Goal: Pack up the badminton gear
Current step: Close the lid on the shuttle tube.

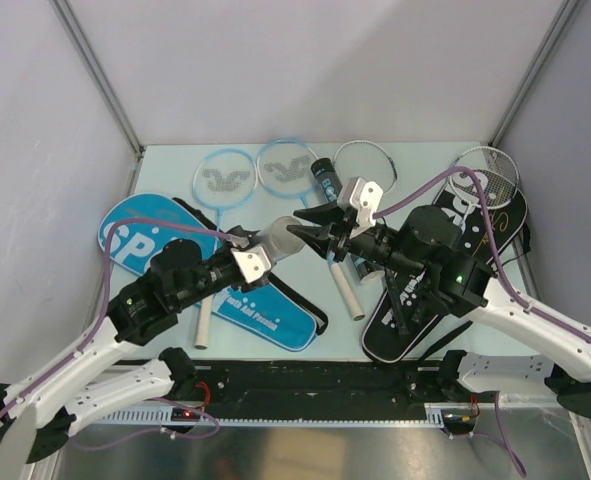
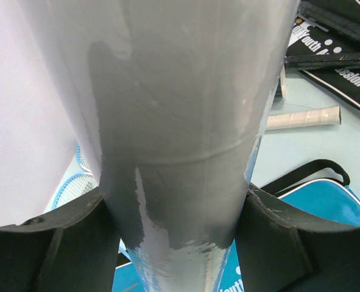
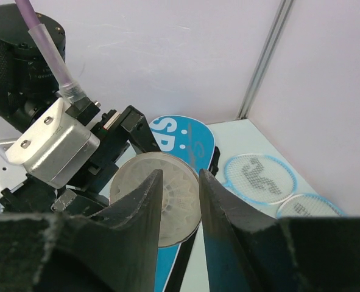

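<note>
My left gripper (image 1: 260,250) is shut on a white tube (image 1: 277,240) held above the table, its mouth facing right. In the left wrist view the tube (image 2: 180,121) fills the frame between the black fingers (image 2: 76,243). My right gripper (image 1: 305,232) stands open right at the tube's mouth. The right wrist view shows that gripper (image 3: 180,173) with a gap between its jaws. Through the gap a round, translucent lid shows on the tube's mouth (image 3: 131,167). Nothing is between the right jaws.
Two light-blue rackets (image 1: 222,178) and two silver rackets (image 1: 367,160) lie at the back, with a black tube (image 1: 325,180) between them. A blue cover (image 1: 135,235) lies on the left, a black cover (image 1: 445,270) on the right. A white handle (image 1: 347,292) lies in the middle.
</note>
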You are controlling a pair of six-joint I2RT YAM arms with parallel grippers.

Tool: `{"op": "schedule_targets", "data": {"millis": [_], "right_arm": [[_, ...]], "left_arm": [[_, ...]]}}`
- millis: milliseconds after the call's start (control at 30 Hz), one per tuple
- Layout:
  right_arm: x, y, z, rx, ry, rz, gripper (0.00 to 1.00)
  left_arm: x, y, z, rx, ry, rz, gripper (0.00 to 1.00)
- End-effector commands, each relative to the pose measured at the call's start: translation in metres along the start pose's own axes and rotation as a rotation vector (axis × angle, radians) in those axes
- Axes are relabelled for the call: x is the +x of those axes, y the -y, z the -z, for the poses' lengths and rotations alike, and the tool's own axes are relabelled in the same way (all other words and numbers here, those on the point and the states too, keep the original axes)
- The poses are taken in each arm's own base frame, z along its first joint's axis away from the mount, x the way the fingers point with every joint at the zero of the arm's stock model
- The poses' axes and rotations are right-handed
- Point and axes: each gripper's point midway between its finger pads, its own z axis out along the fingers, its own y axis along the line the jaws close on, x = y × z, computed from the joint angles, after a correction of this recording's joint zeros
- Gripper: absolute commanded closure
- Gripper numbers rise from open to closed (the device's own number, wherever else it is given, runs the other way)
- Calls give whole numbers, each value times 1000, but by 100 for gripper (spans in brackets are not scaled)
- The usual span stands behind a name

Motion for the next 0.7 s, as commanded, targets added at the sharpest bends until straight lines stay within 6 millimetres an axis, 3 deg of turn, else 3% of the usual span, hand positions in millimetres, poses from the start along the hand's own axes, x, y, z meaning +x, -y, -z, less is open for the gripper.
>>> {"op": "schedule_targets", "data": {"millis": [0,333,467,533,667], "right_arm": [[-7,-1,-1,-20,19,67,65],[4,2,-10,-13,-7,111,72],[5,2,-11,-15,-9,121,92],[0,4,-9,-2,4,117,98],[-18,7,-1,25,54,84,100]], "left_arm": [[-26,-11,5,-23,84,-6,52],[-25,-7,5,-3,80,-12,52],[-24,-7,5,-5,75,-15,52],[-22,-8,4,-11,68,-18,52],[-12,-10,1,-28,33,-35,52]]}}
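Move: The lid on the upper end of the white shuttle tube lies about 3 cm left of the right hand, roughly 2 cm back and 2 cm lower. Far beneath the right hand, some 40 cm down, are the racket handle, about 5 cm ahead and 7 cm right, and the black tube, roughly 25 cm ahead and 8 cm right. From the left hand, which holds the white tube, the lid is about 6 cm right and 10 cm up, neither ahead nor back. The right hand sinks about 1.5 cm, easing forward and left, shutting its fingers by the lid's far rim. ##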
